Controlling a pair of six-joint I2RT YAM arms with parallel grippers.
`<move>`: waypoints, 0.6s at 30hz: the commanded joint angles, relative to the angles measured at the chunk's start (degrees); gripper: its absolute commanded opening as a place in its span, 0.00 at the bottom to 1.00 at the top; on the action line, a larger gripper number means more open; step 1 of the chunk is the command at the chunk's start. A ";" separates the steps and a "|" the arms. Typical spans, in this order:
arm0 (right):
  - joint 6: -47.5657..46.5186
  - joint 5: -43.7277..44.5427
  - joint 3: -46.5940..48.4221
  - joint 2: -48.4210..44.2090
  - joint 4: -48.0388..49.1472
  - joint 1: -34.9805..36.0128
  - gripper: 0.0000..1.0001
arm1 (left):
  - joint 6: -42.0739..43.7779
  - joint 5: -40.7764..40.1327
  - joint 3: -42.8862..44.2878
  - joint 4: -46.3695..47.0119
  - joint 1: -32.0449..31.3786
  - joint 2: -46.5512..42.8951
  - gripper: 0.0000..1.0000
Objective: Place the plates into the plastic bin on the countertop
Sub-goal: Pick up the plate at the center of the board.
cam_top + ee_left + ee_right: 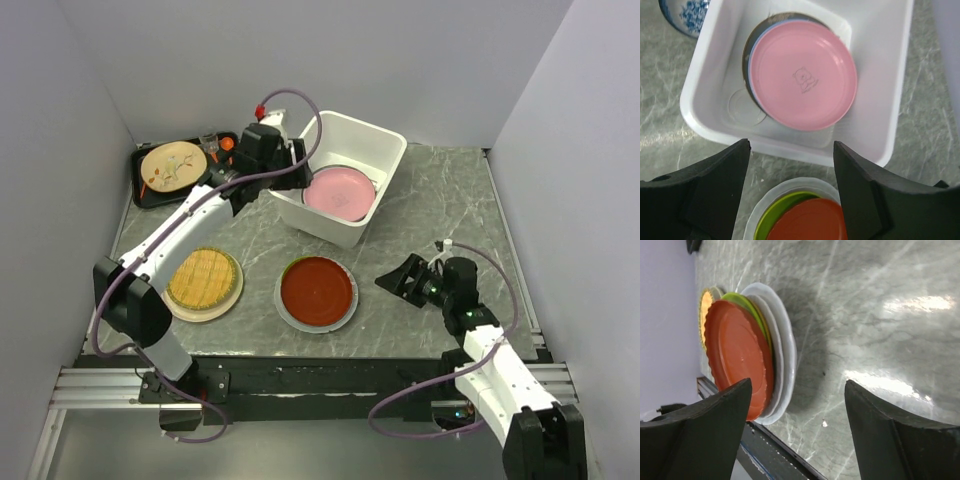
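Note:
The white plastic bin (381, 148) stands at the back of the countertop (440, 210). A pink plate (340, 192) lies in it on top of a light blue one (753, 50) and a darker one. My left gripper (290, 165) hovers open over the bin's near-left wall (790, 150), nothing between its fingers. In front of the bin, a red plate (317, 290) tops a stack with a lime green plate (744, 304) and white plates (783, 352) under it. A woven yellow plate (204, 279) lies to the left. My right gripper (397, 281) is open, low beside the stack (735, 352).
A black tray (143, 190) at the back left holds a cream twig-pattern plate (172, 165) and small items. A blue-patterned dish (682, 14) sits beside the bin. Grey walls close in on three sides. The table's metal front rail (300, 385) runs along the near edge.

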 commanded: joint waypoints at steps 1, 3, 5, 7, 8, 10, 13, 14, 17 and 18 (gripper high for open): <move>-1.93 1.36 5.05 2.47 2.75 3.01 0.79 | -1.43 -0.08 -4.12 2.78 -0.16 -4.25 0.73; -2.19 2.24 5.93 4.32 2.84 4.59 0.75 | -1.78 -0.25 -6.85 3.48 -0.16 -5.31 0.73; -2.19 3.11 6.63 5.81 3.19 5.82 0.69 | -2.14 -0.43 -9.04 3.57 -0.16 -5.75 0.73; -2.36 3.47 7.16 7.39 3.54 7.58 0.64 | -2.75 -0.25 -10.72 4.18 -0.16 -6.63 0.73; -2.37 3.91 7.68 8.01 3.63 8.02 0.64 | -2.84 -0.08 -12.46 4.45 -0.16 -6.98 0.73; -2.63 4.44 8.21 9.59 3.63 9.60 0.63 | -3.19 -0.16 -13.97 4.71 -0.16 -7.95 0.73; -2.89 5.93 9.27 11.43 3.37 11.71 0.60 | -3.28 -0.95 -17.04 4.63 -0.16 -9.53 0.73; -2.98 6.28 9.62 11.79 3.45 12.15 0.59 | -3.28 -0.96 -18.44 4.45 -0.16 -9.97 0.73; -2.72 7.42 9.97 13.37 4.33 13.91 0.56 | -3.28 -1.83 -20.83 3.84 -0.16 -11.90 0.73; -2.54 7.51 10.06 13.81 4.68 14.44 0.55 | -3.45 -1.83 -21.44 3.92 -0.07 -12.86 0.73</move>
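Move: The red plate, on top of the stack at the centre of the board, lies some 19 cm back and 6 cm to the right of the left hand, about 24 cm below it. From the right hand it is roughly 21 cm to the left and about level fore and aft, 6 cm lower. The white bin stands about 27 cm farther out than the red plate and 6 cm to its right; the yellow tart sits some 33 cm to the red plate's left, 2 cm farther out. The stack topped by the red plate is approached from both sides, with neither hand touching it yet. The left hand, open and empty, sinks about 8 cm while drawing back 5 cm and slightly left, away from the bin, its fingers tipping down a little. The right hand slides some 4 cm left, swings about 10 degrees counter-clockwise and partly closes its empty fingers. ##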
